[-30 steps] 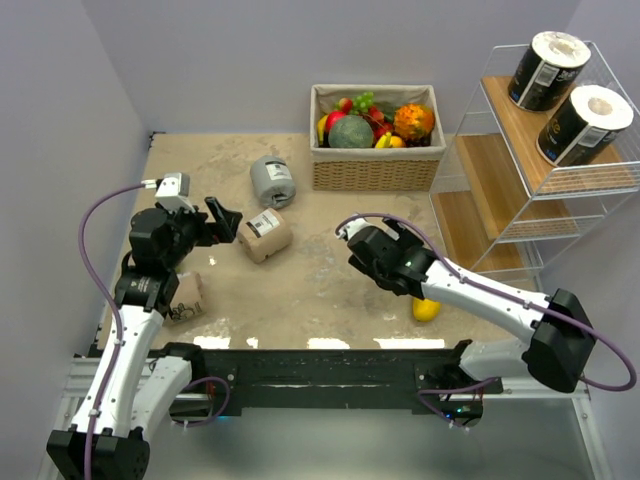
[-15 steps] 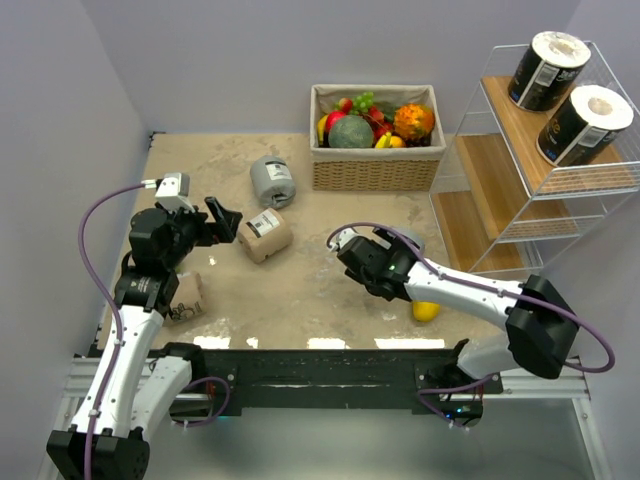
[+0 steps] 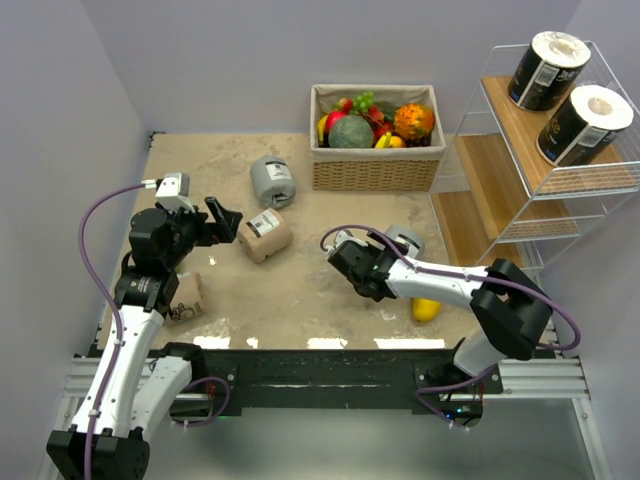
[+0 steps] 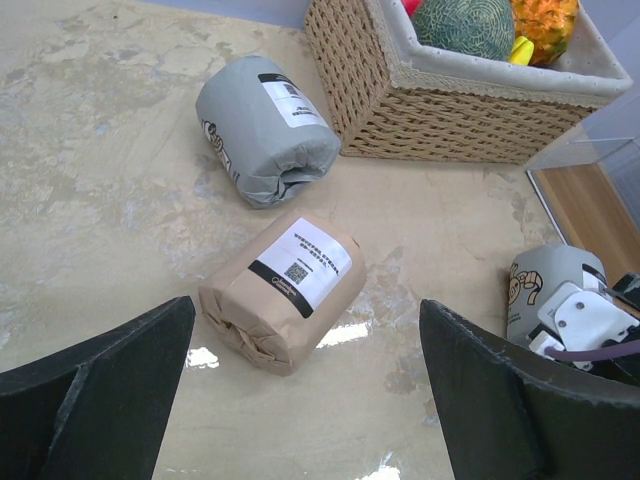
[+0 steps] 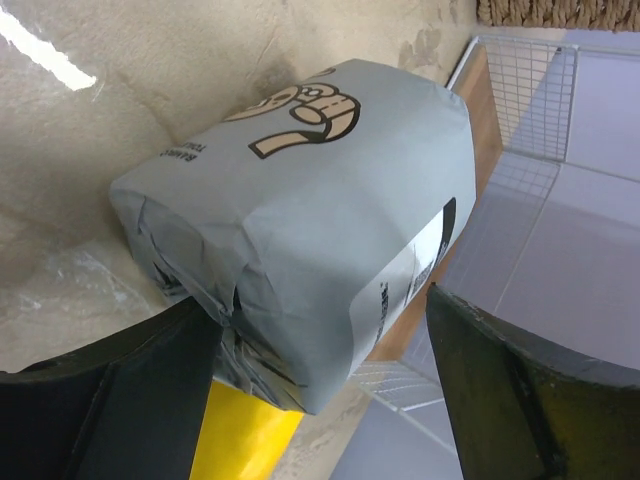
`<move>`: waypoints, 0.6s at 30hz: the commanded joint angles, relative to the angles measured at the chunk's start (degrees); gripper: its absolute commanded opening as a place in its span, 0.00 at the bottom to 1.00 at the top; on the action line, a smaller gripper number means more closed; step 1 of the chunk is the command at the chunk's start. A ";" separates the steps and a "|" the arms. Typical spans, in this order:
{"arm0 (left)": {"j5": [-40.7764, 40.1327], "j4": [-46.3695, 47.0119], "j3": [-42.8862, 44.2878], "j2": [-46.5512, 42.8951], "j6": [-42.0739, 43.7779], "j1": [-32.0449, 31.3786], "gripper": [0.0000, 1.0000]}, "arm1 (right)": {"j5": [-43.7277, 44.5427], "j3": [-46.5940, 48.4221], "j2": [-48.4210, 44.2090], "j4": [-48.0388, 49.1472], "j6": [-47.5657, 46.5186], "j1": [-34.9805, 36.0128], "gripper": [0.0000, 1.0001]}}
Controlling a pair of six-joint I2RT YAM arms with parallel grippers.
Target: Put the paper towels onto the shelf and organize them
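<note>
A grey paper towel roll [image 3: 405, 240] lies on the table by the foot of the shelf [image 3: 530, 190]. My right gripper [image 3: 390, 256] is open, and the roll [image 5: 300, 240] sits between its fingers with a gap on the right side. My left gripper [image 3: 222, 220] is open and empty, just left of a tan roll [image 3: 265, 235], which fills the middle of the left wrist view [image 4: 285, 285]. A second grey roll [image 3: 272, 180] lies behind it. Another tan roll [image 3: 186, 297] lies under my left arm. Two black rolls [image 3: 547, 68] [image 3: 585, 122] stand on the top board.
A wicker fruit basket [image 3: 375, 168] stands at the back centre. A yellow mango [image 3: 426, 310] lies beside my right forearm and shows under the grey roll [image 5: 235, 440]. The shelf's wire side [image 5: 520, 100] is right behind that roll.
My right wrist has moved down, and the grey roll by the shelf now shows beside it. The left arm and the other rolls have not moved.
</note>
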 commanded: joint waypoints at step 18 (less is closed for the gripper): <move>0.41 1.67 0.09 -0.44 0.84 -0.30 1.00 | 1.94 5.08 -2.76 5.79 3.53 -0.26 0.44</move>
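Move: The grey paper-towel roll lies just beyond the right fingers, its middle about 5 cm ahead, 1 cm right and 3 cm below, near end between them. The yellow fruit is some 5 cm back and 8 cm right of the hand; the lowest shelf board's middle is roughly 9 cm ahead and 18 cm right. From the left hand, the grey roll lies about 39 cm right, 2 cm ahead and 20 cm below. The right hand eases about 1.5 cm forward, closing its fingers to pinch the grey roll's near end, then rises slightly. ##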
